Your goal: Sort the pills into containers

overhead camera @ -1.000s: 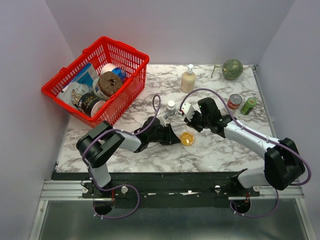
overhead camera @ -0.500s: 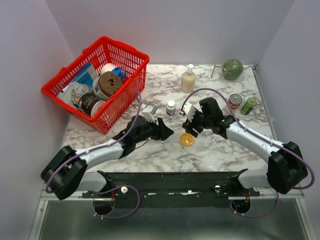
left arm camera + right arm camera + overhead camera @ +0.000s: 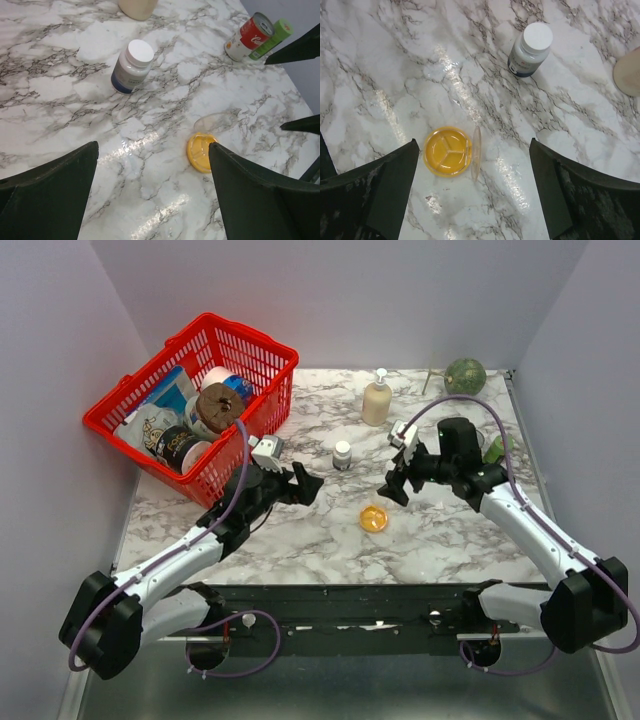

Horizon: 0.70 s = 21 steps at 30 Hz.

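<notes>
A small round orange dish [image 3: 374, 518] with three compartments lies on the marble table, its clear lid [image 3: 476, 152] standing open on edge beside it. No loose pills show in any view. The white-capped pill bottle [image 3: 342, 454] with a dark label stands upright behind the dish. My left gripper [image 3: 306, 483] hovers open to the left of the dish, with the dish [image 3: 201, 152] by its right finger. My right gripper [image 3: 397, 478] hangs open above and right of the dish [image 3: 447, 151], empty. The bottle also shows from both wrists [image 3: 132, 66] [image 3: 530, 49].
A red basket [image 3: 262, 430] full of groceries sits at the back left, close to my left arm. A beige pump bottle [image 3: 377, 400] and a green melon [image 3: 465, 377] stand at the back. A red-labelled can [image 3: 247, 36] and a green can [image 3: 497, 450] lie near my right arm.
Both grippers have gone from nearly shut to wide open. The left arm has drawn back to the left, the right arm up and to the right, both away from the orange dish.
</notes>
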### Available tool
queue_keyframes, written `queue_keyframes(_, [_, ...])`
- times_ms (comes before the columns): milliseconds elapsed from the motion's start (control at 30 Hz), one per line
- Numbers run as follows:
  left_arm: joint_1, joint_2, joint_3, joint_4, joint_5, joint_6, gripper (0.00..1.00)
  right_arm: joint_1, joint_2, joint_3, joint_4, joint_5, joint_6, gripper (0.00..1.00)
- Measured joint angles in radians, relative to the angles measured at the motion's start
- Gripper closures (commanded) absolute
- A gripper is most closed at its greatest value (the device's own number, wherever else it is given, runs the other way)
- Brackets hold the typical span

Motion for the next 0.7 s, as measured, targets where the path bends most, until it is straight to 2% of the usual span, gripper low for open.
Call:
queue_keyframes(267, [0.001, 0.014, 0.046, -0.119, 0.011, 0.056, 0.01, -0.115, -0.022, 0.005, -0.006, -0.136, 0.081, 0.00])
queue_keyframes(467, [0.005, -0.099, 0.046, -0.204, -0.011, 0.110, 0.01, -0.118, -0.024, 0.013, -0.011, -0.157, 0.107, 0.00])
queue_keyframes(567, [0.012, -0.170, 0.051, -0.235, -0.018, 0.150, 0.01, -0.119, 0.013, 0.085, -0.056, -0.143, 0.113, 0.00])
queue_keyframes(700, [0.022, -0.201, 0.105, -0.305, -0.035, 0.224, 0.01, -0.119, 0.128, 0.296, -0.170, -0.134, 0.090, 0.00])
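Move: Some 7 cm ahead of the left hand, 6 cm to its right and 11 cm lower stands the pill bottle; the open yellow container lies about 5 cm back, 13 cm right and 15 cm below, the red basket's middle 14 cm ahead and 25 cm left. From the right hand the bottle is about 8 cm ahead, 9 cm left, the container roughly 4 cm back, 3 cm left, and the soap dispenser 19 cm ahead, 2 cm left. Drawing clear of the open yellow container, both empty hands rise with fingers staying wide. The right first edges about 1.5 cm right while climbing slowly, then lifts faster and reaches forward, ending about 6 cm higher and 3 cm farther out; the left dips 1 cm, then climbs and moves left towards the basket's side. Each wrist tilts some 10 degrees, left side up. ##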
